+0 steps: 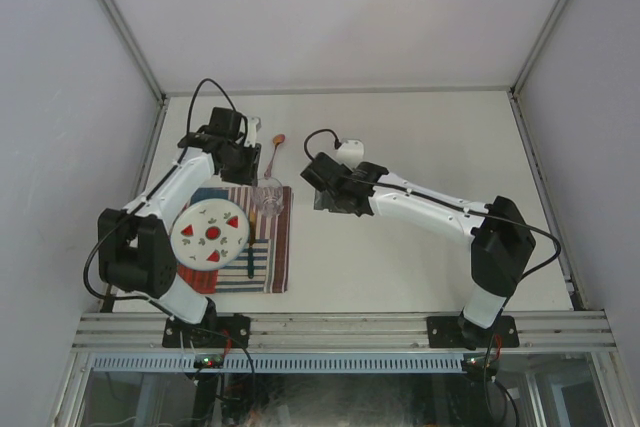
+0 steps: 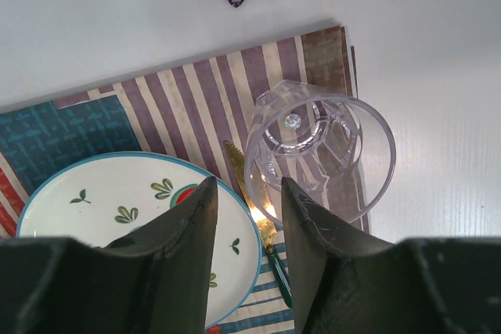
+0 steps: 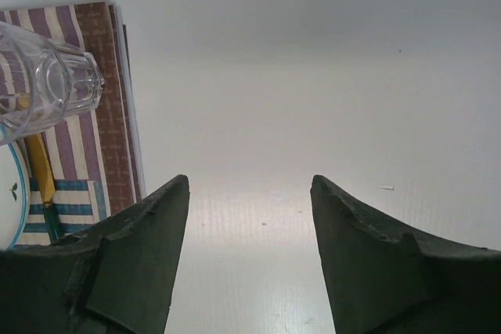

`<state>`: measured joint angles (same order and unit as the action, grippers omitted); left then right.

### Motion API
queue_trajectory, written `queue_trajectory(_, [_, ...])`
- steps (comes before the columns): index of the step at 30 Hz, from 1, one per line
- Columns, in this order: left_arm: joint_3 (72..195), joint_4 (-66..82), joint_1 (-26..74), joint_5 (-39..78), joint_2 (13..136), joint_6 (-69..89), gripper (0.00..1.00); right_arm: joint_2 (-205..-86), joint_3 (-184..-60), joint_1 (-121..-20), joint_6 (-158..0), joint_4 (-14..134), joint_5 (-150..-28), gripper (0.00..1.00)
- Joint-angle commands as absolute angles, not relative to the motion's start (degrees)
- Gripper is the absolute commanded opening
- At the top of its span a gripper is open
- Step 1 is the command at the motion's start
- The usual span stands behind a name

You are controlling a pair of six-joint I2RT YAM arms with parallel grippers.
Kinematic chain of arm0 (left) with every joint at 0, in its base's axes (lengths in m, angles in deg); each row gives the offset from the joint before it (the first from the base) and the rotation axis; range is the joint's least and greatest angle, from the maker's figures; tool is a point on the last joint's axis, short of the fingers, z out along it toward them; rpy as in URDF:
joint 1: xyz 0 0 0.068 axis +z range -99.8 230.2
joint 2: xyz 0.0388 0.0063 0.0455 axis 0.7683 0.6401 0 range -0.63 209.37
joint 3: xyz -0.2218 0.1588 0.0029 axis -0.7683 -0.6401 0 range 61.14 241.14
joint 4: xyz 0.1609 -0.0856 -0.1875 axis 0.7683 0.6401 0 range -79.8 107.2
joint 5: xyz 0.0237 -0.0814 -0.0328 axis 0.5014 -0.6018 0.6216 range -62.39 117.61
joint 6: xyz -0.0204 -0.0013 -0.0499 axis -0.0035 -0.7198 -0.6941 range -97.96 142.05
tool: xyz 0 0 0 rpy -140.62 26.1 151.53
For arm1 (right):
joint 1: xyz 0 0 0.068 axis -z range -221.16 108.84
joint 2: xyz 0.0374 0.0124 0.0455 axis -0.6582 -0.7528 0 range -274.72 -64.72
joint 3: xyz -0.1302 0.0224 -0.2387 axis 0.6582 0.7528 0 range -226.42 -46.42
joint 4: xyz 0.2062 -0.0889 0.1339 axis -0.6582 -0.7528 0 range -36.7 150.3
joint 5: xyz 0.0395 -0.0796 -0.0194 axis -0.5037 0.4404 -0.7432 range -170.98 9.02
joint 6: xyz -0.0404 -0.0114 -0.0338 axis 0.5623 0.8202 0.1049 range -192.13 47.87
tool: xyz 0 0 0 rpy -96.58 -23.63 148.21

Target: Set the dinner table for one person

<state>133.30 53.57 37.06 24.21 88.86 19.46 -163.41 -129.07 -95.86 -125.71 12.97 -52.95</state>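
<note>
On the dinner table [image 1: 430, 137] a striped placemat [image 1: 272, 257] lies at the left. It carries a white plate [image 1: 210, 234] with red and green motifs, a gold knife [image 2: 264, 220] with a green handle, and a clear glass [image 1: 270, 197] standing at the mat's far right corner. My left gripper [image 1: 248, 169] hovers over the mat's far edge. Its fingers [image 2: 205, 197] are open above the plate rim [image 2: 249, 260] and the knife, holding nothing, with the glass [image 2: 321, 154] just to their right. My right gripper [image 3: 250, 181] is open over bare table, right of the mat.
A small decorated spoon [image 1: 277, 150] lies on the table beyond the mat. A small white camera [image 1: 348, 150] sits on my right gripper. A pale camera sits on my left wrist. Aluminium rails edge the table.
</note>
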Motion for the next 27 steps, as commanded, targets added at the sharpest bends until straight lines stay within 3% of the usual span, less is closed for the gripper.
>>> queue_trajectory(1, [133.9,52.3,36.4,22.5,89.8,18.1,0.42,-161.5,-129.0,-95.3,-126.4,13.3,-51.9,0.63])
queue_trajectory(15, [130.5,51.1,35.2,20.9,90.9,18.8,0.39,-161.7,-128.0,-94.7,-126.1,13.5,-53.3,0.62])
queue_trajectory(20, [130.6,50.9,34.6,21.1,91.7,19.4,0.27,-161.0,-126.5,-94.6,-126.4,13.8,-53.4,0.61])
queue_trajectory(24, [131.3,51.3,34.4,21.2,93.2,19.3,0.01,-161.0,-126.0,-94.4,-126.3,13.8,-53.7,0.60])
queue_trajectory(27, [131.7,51.2,34.3,21.9,93.4,19.3,0.00,-160.9,-125.7,-94.4,-126.2,13.8,-53.7,0.59])
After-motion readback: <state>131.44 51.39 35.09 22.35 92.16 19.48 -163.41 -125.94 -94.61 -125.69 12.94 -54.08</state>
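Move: The glass stands upright just to the right of my left hand, its middle about 4 cm right, 1 cm back and some 7 cm down, so the near side of its rim lies below the gap between my fingers. The spoon is about 7 cm ahead and 5 cm right, the knife some 13 cm back, the plate 12 cm back and 10 cm left. From my right hand the glass is roughly 16 cm left and 3 cm ahead, 8 cm down. I ease my half-open left fingers down some 3 cm and about 2 cm to the right, one finger into the glass and one outside it, then shut them nearly fully to pinch the left side of its rim, the hand tipping only slightly. My right hand, empty and open, sinks about 2 cm and drifts right, away from the glass. ##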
